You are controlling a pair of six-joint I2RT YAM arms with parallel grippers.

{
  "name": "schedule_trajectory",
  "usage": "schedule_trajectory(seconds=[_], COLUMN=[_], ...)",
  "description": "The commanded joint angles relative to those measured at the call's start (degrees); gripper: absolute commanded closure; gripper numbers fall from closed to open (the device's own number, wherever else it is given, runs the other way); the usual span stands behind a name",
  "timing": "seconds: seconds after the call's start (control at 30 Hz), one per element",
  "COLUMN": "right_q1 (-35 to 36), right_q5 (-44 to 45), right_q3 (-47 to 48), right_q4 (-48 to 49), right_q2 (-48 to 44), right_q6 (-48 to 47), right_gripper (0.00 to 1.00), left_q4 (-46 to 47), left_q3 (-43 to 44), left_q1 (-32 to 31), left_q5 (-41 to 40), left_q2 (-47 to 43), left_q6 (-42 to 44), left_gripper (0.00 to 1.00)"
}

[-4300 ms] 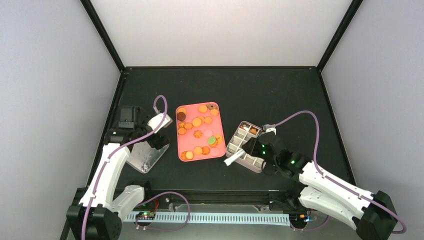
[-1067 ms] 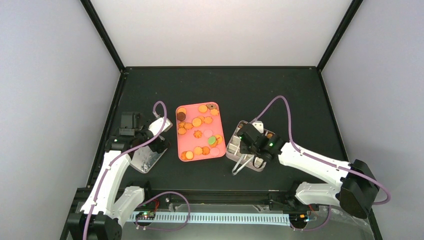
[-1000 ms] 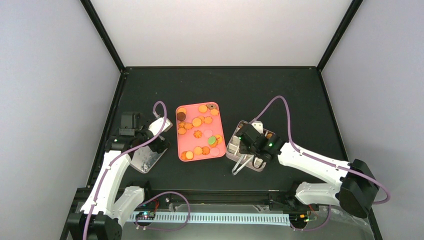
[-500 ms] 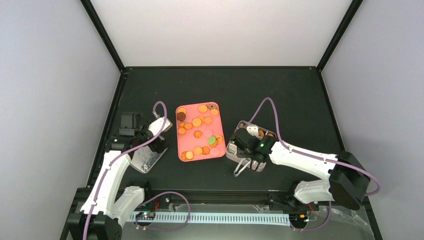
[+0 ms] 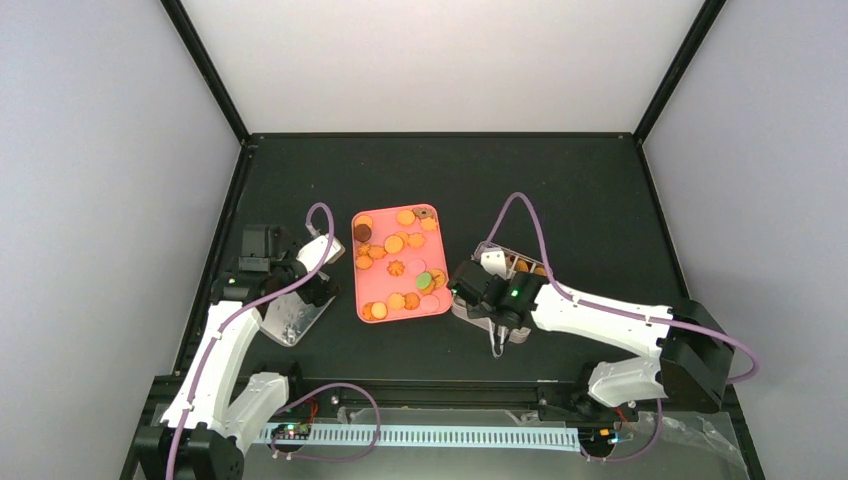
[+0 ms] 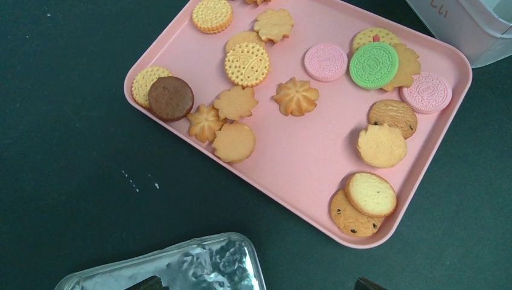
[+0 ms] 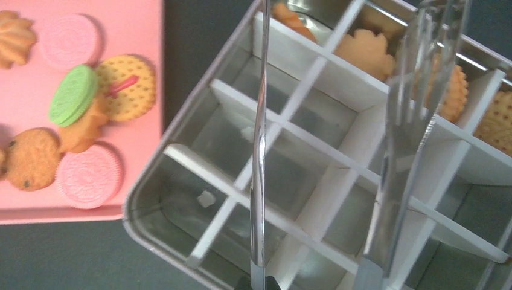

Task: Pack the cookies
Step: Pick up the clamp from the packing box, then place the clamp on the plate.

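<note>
The cookies (image 5: 398,268) lie scattered on a pink tray (image 5: 358,270); in the left wrist view they are orange, yellow, pink, one green (image 6: 374,65) and one brown. A few more cookies (image 7: 365,51) sit in the far compartments of a divided metal tin (image 7: 145,199) right of the tray. My right gripper (image 5: 497,322) hovers over the tin (image 5: 520,335), shut on metal tongs (image 7: 259,151). The tongs' two arms stand apart with nothing between them. My left gripper (image 5: 300,285) is open over the table beside a silver lid (image 6: 181,266), its fingertips (image 6: 365,283) just showing.
The silver lid (image 5: 290,315) lies on the black table left of the tray. The near compartments of the tin hold nothing but two small crumbs (image 7: 205,198). The tin's white corner (image 6: 465,30) shows beyond the tray (image 6: 302,151).
My right gripper has moved left across the tin with the tongs, which now point more straight toward the near edge. The left arm and the cookies on the tray have not moved.
</note>
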Motion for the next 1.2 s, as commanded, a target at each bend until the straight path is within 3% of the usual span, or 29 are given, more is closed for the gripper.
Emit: schedule_trajectory(seconds=[0.0,0.13,0.43,0.67,0.87,0.97,1.03,1.1,1.17], right_q1=[3.98,7.26,9.17,11.71,11.83,11.83,11.82,11.85,11.79], right_q5=[5.08,3.94,-8.48,-11.98,-11.96,-12.50,-12.96,-13.11,-12.12], right_q3=[3.74,5.63,9.76,14.06,10.51,8.57,6.64,3.95,1.06], right_q4=[-0.30,5.38,18.86,22.79,27.04,28.24,29.54,31.50,33.01], right_q2=[1.49,2.70,9.77,21.77,22.95,20.95,17.98,13.81,8.15], right_q6=[-2.68,-12.67,-30.56,-33.88,-32.20,-31.49,-30.57,-29.19,-27.07], right_gripper=[0.99,0.99,0.99,0.99,0.98,0.80,0.56,0.38,0.33], left_q4=[0.56,-0.23,-0.74,-3.68,-5.58,-6.49,-6.86,-6.92,-6.46], left_q3=[-0.06,0.20,0.27,0.05,-0.28,-1.22,-2.31,-2.53,-2.14], left_q1=[0.42,0.43,2.42,5.16,5.55,5.55,5.37,4.45,2.97], left_q5=[-0.01,0.12,3.10,5.25,8.14,12.41,16.34,18.72,19.68], left_q2=[-0.96,-1.30,-2.85,-2.37,-2.82,-2.83,-2.83,-2.55,-1.27], left_q6=[1.21,1.71,1.76,5.32,9.81,14.16,17.87,19.78,20.88], left_gripper=[0.17,0.17,0.17,0.17,0.16,0.16,0.15,0.15,0.14])
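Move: Over the near edge of the packing box, the right hand already has the clamp pinched by one arm. The pink tray's near rim lies about 18 cm to its left, level with it and 7 cm below. The box's middle is some 7 cm ahead and 2 cm right; the green cookie is 8 cm ahead, 15 cm left. From the left hand the near rim lies about 19 cm right, 3 cm back and 13 cm below. Swinging about 18 cm left from the packing box, the right hand carries the clamp, rising 2 cm at first, then sinking some 6 cm and drawing back slightly, while turning about 45 degrees counter-clockwise. By the tray's near rim the fingers open wide, let go of the clamp and begin to rise. The left hand, open, finally eases back and right some 3 cm. ##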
